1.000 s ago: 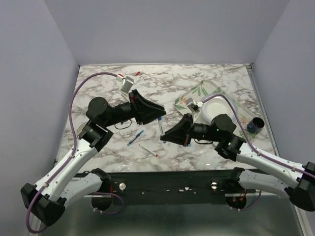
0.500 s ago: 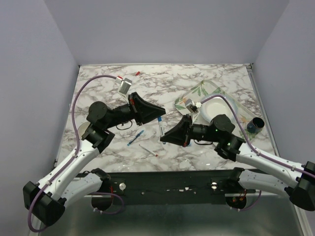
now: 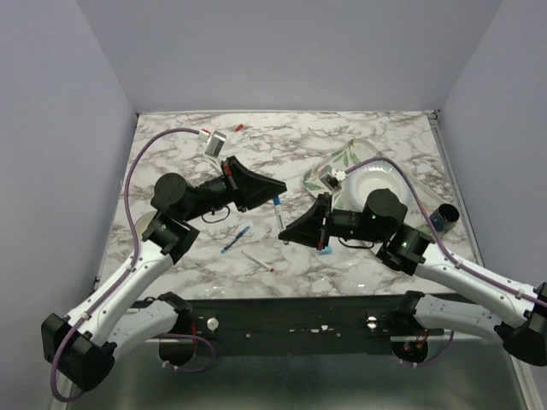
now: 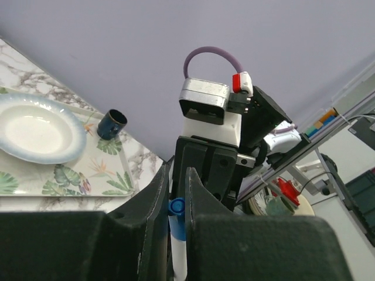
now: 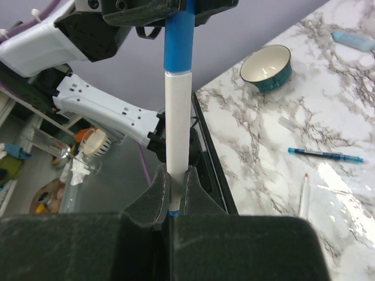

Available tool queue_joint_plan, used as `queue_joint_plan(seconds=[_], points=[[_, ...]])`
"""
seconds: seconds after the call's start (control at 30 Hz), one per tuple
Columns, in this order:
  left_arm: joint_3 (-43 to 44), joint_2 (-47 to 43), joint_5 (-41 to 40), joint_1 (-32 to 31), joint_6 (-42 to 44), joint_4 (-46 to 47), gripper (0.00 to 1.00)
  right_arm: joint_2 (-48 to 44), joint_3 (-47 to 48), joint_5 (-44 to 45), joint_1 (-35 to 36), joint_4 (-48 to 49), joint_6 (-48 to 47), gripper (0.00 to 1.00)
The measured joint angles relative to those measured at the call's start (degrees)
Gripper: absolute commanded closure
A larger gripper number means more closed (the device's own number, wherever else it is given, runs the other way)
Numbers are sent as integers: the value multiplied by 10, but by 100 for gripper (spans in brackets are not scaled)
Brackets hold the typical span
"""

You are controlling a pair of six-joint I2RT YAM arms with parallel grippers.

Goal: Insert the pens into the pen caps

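Note:
A white pen [image 3: 279, 219] stands between both grippers above the middle of the table. My right gripper [image 3: 287, 234] is shut on its white barrel [image 5: 177, 129], low down near a blue end. A blue pen cap [image 5: 179, 41] sits over the pen's other end. My left gripper [image 3: 280, 199] is shut on that cap [image 4: 177, 215], whose round end shows between the jaws. A blue-barrelled pen [image 3: 235, 239] and a white pen with a red tip [image 3: 256, 260] lie on the marble below the left gripper. A red cap [image 3: 239, 127] lies at the far edge.
A floral tray [image 3: 338, 159] with a white plate [image 3: 376, 184] lies at the right. A dark cup [image 3: 443, 218] stands near the right edge. A teal bowl [image 5: 266, 67] and a light blue cap [image 5: 354, 40] show in the right wrist view.
My left gripper has closed on the blue cap at the pen's top. Both arms shifted slightly; my right gripper still holds the pen.

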Motion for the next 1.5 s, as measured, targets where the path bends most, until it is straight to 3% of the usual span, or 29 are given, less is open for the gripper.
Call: queue_joint_plan(seconds=[0.3, 0.43, 1.03, 1.5], points=[[-1, -8, -16, -1, 39, -29, 100, 0, 45, 30, 3, -102, -38, 99], [-23, -9, -19, -6, 34, 6, 100, 3, 59, 31, 4, -134, -45, 99], [-29, -2, -63, -45, -29, 135, 100, 9, 80, -33, 1, -68, 16, 99], [28, 0, -74, -62, -40, 40, 100, -5, 118, -39, -7, -129, -55, 99]])
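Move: My left hand already holds the blue cap on the white pen. The barrel's middle lies about 3 cm back, 1 cm right and 4 cm below that hand. From my right hand, gripping the barrel's lower end, the cap sits some 5 cm ahead, 1 cm left and 8 cm up. Far below on the table, from the left hand, the red-tipped pen lies 5 cm left and level, the blue pen 12 cm left and 7 cm ahead. I keep both grips, left fingers on the blue cap and right fingers on the white barrel, and go on bearing the two together along the pen's length. Both hands dip about a centimetre, then rise together to end 4 to 5 cm higher and slightly back. My left fingertips tilt up nearly 10 degrees; my right wrist rolls a little and returns. ##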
